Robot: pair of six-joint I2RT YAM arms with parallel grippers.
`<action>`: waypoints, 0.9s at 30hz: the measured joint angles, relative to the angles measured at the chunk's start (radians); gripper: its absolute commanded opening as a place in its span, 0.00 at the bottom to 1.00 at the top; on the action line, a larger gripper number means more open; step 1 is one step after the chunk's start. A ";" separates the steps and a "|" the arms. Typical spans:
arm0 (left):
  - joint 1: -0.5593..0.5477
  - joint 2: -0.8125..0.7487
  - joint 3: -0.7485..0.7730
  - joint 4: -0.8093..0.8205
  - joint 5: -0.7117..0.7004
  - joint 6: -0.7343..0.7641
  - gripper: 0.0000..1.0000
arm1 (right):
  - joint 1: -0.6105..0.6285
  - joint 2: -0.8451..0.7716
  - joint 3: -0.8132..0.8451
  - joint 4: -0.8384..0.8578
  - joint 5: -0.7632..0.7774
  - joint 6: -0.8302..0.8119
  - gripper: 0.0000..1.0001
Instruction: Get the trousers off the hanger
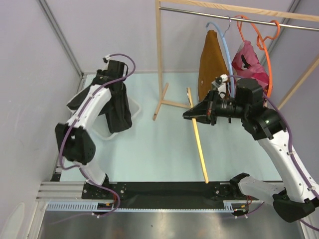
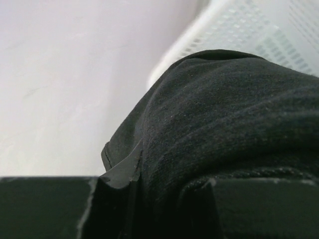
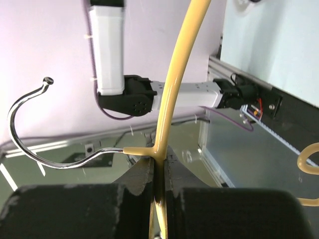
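The black trousers point(image 1: 118, 107) hang in a bunch from my left gripper point(image 1: 114, 85), at the left of the table and over a white basket point(image 1: 135, 107). In the left wrist view the dark fabric point(image 2: 224, 114) fills the gap between the jaws, and my left gripper point(image 2: 159, 194) is shut on it. My right gripper point(image 1: 192, 113) is shut on the pale yellow hanger point(image 1: 199, 144), which is bare and slants down toward the near edge. In the right wrist view the right gripper point(image 3: 159, 169) pinches the hanger point(image 3: 172, 79) at its neck. Its metal hook point(image 3: 30, 104) curls to the left.
A wooden clothes rack point(image 1: 158, 59) with a metal rail point(image 1: 219, 14) stands at the back. On the rail hang a mustard-brown garment point(image 1: 212, 62) on a light blue hanger point(image 1: 225, 40) and a pink patterned garment point(image 1: 246, 62) on an orange hanger point(image 1: 266, 55). The perforated white basket wall point(image 2: 259, 30) lies just behind the trousers.
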 measured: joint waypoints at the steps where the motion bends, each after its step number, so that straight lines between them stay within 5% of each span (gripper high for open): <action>1: 0.007 0.050 -0.003 0.019 0.011 -0.008 0.00 | -0.026 0.000 -0.002 0.000 -0.015 -0.002 0.00; 10: 0.041 0.169 -0.035 -0.003 0.209 -0.170 0.04 | -0.116 0.000 -0.004 0.027 -0.072 -0.010 0.00; 12: 0.041 0.169 -0.042 -0.010 0.282 -0.209 0.13 | -0.116 0.000 -0.005 0.039 -0.074 -0.009 0.00; 13: 0.041 0.169 -0.050 -0.012 0.317 -0.225 0.28 | -0.116 0.000 -0.006 0.047 -0.076 -0.008 0.00; 15: 0.042 0.169 -0.063 -0.024 0.373 -0.255 0.39 | -0.116 0.000 -0.010 0.061 -0.076 -0.002 0.00; 22: 0.080 0.100 -0.078 -0.079 0.507 -0.345 1.00 | -0.116 -0.026 -0.033 0.095 -0.076 0.030 0.00; 27: 0.093 0.000 -0.020 -0.165 0.549 -0.430 1.00 | -0.116 -0.047 -0.043 0.108 -0.080 0.043 0.00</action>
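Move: The left hand holds the black trousers over the basket, whose middle lies about 23 cm below, roughly level with the hand and some 3 cm to its right; the rack's foot stands about 32 cm right and 3 cm ahead, 26 cm below. From the right hand, still gripping the empty yellow hanger, the basket is some 37 cm left, 24 cm ahead and 36 cm below. The left hand sinks about 14 cm towards the basket, tipping down, opens wide, releases the trousers and rises 6 cm. ##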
